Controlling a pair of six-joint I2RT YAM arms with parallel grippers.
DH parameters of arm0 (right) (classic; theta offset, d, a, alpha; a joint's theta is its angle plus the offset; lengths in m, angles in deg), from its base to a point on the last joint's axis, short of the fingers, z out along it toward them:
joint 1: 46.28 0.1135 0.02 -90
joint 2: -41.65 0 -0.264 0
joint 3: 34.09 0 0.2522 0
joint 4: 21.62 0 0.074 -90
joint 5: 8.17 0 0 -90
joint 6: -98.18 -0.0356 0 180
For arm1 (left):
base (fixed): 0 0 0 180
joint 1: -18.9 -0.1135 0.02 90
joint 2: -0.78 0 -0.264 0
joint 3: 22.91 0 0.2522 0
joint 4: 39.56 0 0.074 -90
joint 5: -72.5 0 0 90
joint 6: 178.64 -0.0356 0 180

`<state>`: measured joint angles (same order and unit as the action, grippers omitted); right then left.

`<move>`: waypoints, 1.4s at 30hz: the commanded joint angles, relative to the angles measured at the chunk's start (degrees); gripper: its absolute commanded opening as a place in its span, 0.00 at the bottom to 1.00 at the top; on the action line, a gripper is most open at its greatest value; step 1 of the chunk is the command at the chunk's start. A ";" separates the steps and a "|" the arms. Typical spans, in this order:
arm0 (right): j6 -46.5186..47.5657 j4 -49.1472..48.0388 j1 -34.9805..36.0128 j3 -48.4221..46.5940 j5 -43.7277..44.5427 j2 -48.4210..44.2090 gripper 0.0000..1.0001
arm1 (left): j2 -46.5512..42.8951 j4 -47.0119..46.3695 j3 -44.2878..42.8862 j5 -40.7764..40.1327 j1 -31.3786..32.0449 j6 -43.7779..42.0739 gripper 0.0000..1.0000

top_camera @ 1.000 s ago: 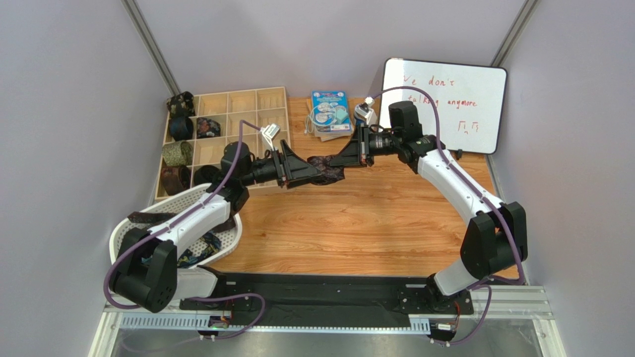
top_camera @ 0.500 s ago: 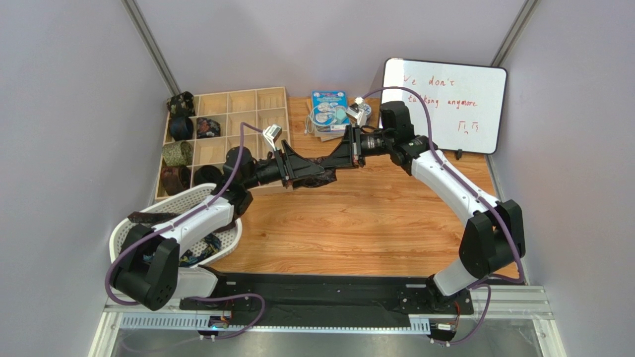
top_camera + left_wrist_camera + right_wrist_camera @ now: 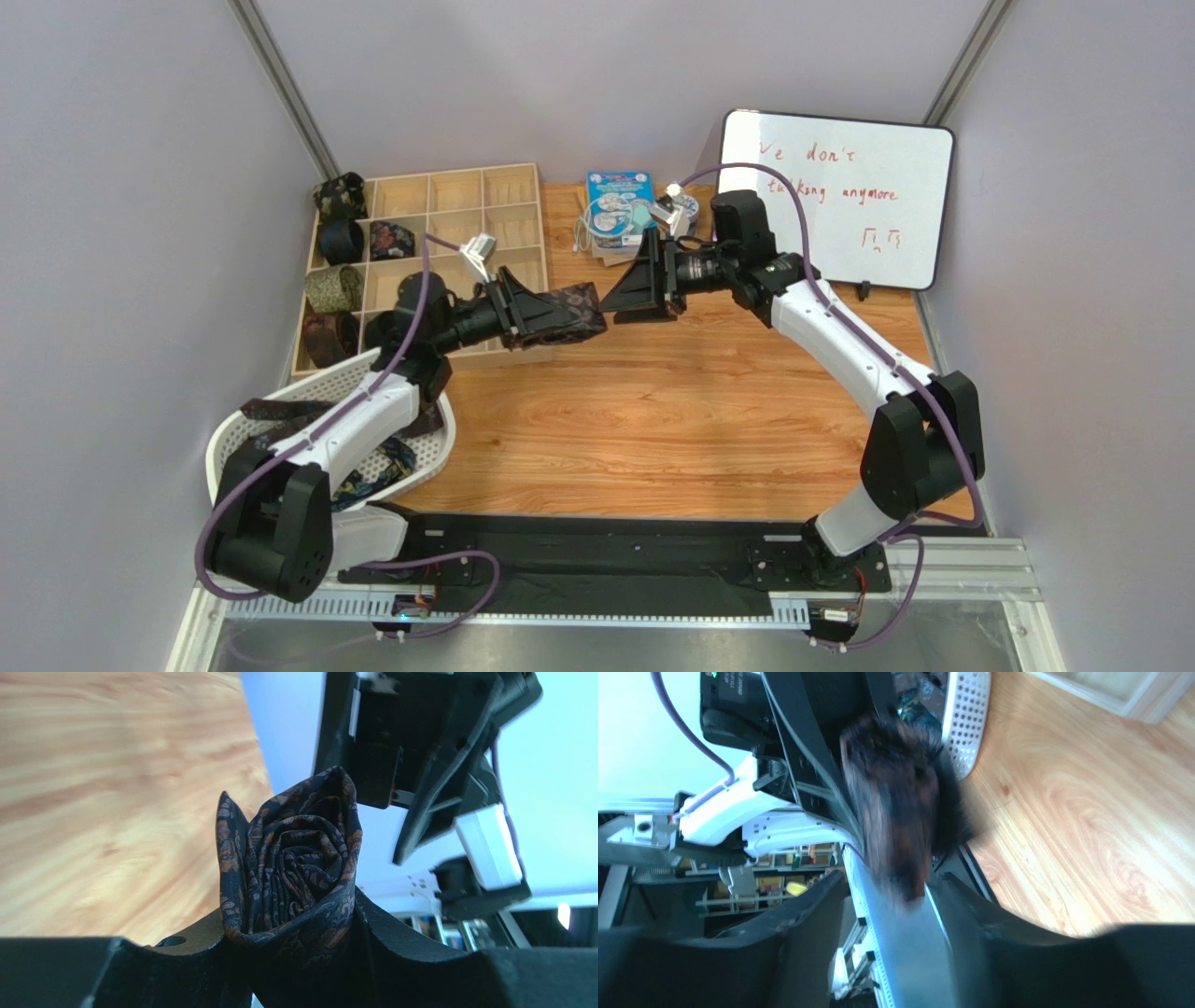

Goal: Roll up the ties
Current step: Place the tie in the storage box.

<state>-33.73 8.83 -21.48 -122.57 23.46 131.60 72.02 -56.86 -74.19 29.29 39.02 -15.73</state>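
Note:
A dark navy tie with brown paisley, wound into a coil (image 3: 291,861), sits between the jaws of my left gripper (image 3: 291,927), which is shut on it. From above, this rolled tie (image 3: 565,310) hangs over the wooden table in the left gripper (image 3: 554,311). My right gripper (image 3: 620,291) stands open just to its right, apart from the fabric. In the right wrist view the tie (image 3: 899,805) is a blurred dark mass ahead of the open right gripper (image 3: 892,931). More rolled ties (image 3: 334,289) fill the organizer's left cells.
A wooden compartment organizer (image 3: 463,210) stands at the back left. A white mesh basket (image 3: 232,434) with loose ties is at the near left. A whiteboard (image 3: 842,196) leans at the back right, and a blue box (image 3: 622,210) lies behind the grippers.
The right gripper opened and let go of the tie. The left gripper closed on the roll and drew it left; the right arm followed a little leftward.

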 commanded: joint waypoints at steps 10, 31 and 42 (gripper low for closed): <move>15.01 16.18 -8.00 -8.60 7.13 2.68 1.00 | 2.66 77.45 -37.43 -12.83 -19.76 -70.65 0.00; 19.59 21.81 -9.41 -7.90 8.27 5.76 1.00 | 39.05 88.99 -68.82 -37.90 -34.80 -81.78 0.00; 19.94 22.42 -9.59 -7.46 8.01 6.73 1.00 | 50.48 86.35 -72.70 -37.46 -34.80 -79.59 0.04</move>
<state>-14.85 31.13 -30.73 -129.65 31.48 137.39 119.71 30.72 -143.72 -7.52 4.57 -96.41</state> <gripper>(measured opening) 0.998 0.472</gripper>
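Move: The left hand holds the rolled tie. Its goal, the empty cell in the box's second column from the left, third row out-in, lies about 35 cm left, 21 cm ahead and 22 cm below. The green roll sits some 10 cm left of that cell, the floral roll about 9 cm beyond it, the black roll about 9 cm nearer. From the right hand the cell is roughly 44 cm left, 20 cm ahead and 23 cm below. Swing the left gripper about 35 cm left and 18 cm forward towards the empty cell, arching up slightly before sinking to some 15 cm below its start, and roll the wrist about 75 degrees so the fingers point down; keep the tie gripped throughout. Meanwhile finish opening the right gripper and ease it about 7 cm right, also forward and down, away from the tie. ##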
